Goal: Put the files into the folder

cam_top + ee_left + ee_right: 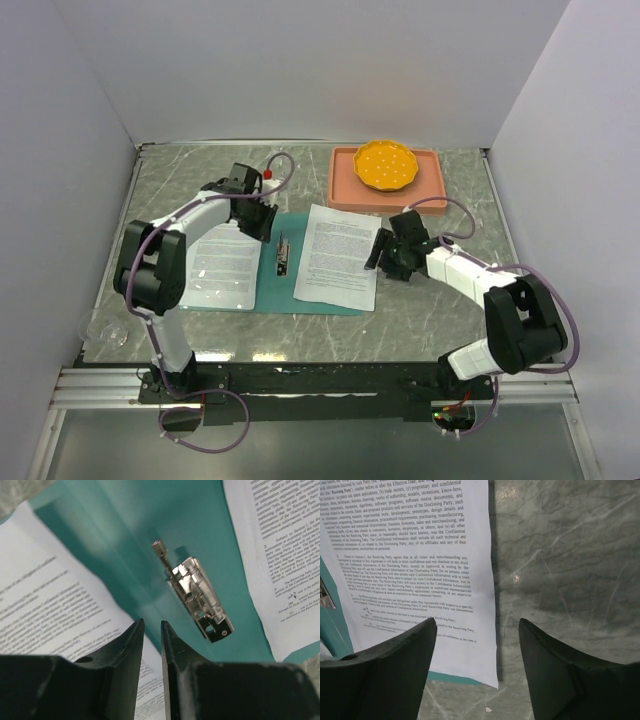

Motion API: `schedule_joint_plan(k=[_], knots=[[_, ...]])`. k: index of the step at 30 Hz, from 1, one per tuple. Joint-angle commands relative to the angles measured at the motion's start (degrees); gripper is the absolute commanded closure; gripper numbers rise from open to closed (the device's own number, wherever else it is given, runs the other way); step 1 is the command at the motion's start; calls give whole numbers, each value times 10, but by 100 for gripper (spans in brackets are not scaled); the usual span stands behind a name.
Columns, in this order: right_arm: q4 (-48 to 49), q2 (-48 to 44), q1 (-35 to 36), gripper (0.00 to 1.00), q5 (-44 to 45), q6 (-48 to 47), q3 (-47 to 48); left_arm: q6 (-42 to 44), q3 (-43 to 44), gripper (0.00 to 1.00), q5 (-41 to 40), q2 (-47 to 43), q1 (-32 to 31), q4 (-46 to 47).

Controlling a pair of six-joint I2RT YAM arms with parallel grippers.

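The teal folder (292, 226) lies open and flat mid-table, a metal clip (282, 255) along its spine. One of the files (222, 270) rests on its left half. Another printed sheet (340, 255) lies on the right half, overhanging the right edge. My left gripper (262, 222) hovers over the folder's far edge near the spine. In the left wrist view its jaws (152, 622) stand a narrow gap apart with nothing between them, the clip (197, 597) just ahead. My right gripper (476, 621) is open wide, straddling the right sheet's (420, 555) outer edge, empty.
A salmon-pink tray (345, 188) holding an orange-yellow dish (386, 165) stands at the back, right of centre. A clear plastic item (105, 330) lies at the table's near left edge. White walls close in on three sides.
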Motion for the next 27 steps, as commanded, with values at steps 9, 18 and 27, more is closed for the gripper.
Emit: schedule_joint_plan(k=[9,18,27], knots=[[47,42,-1,45,-28,34,-13,-1,19,73,-21,35,-20,47],[98,32,8,64,-46,61,-49,-1,-5,73,-27,39,-34,57],[135,3,13,100,-92,22,-63,-2,-29,73,-32,42,-44,70]])
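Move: The right hand hangs about 4 cm above the right file's right-hand edge; that file's middle lies some 10 cm to its left and 6 cm ahead, and the folder's metal clip roughly 25 cm left and 6 cm ahead. From the left hand the clip is about 5 cm to the right, 1 cm back and 5 cm below. The left file's middle lies 11 cm left and 3 cm back of the left hand, the right file's some 20 cm right and 1 cm back. The right hand sinks about 3 cm to the right file's right edge while its fingers go from wide open to nearly shut, and it works to the left by some 2.5 cm with a slight draw back, the closing fingertips coming against that edge and pushing the sheet towards the clip. The left hand, its fingers staying slightly open, eases right about 2 cm and comes down nearly 4 cm beside the folder's clip, pausing partway and sinking mostly at the end, with no clear touch on the clip. ##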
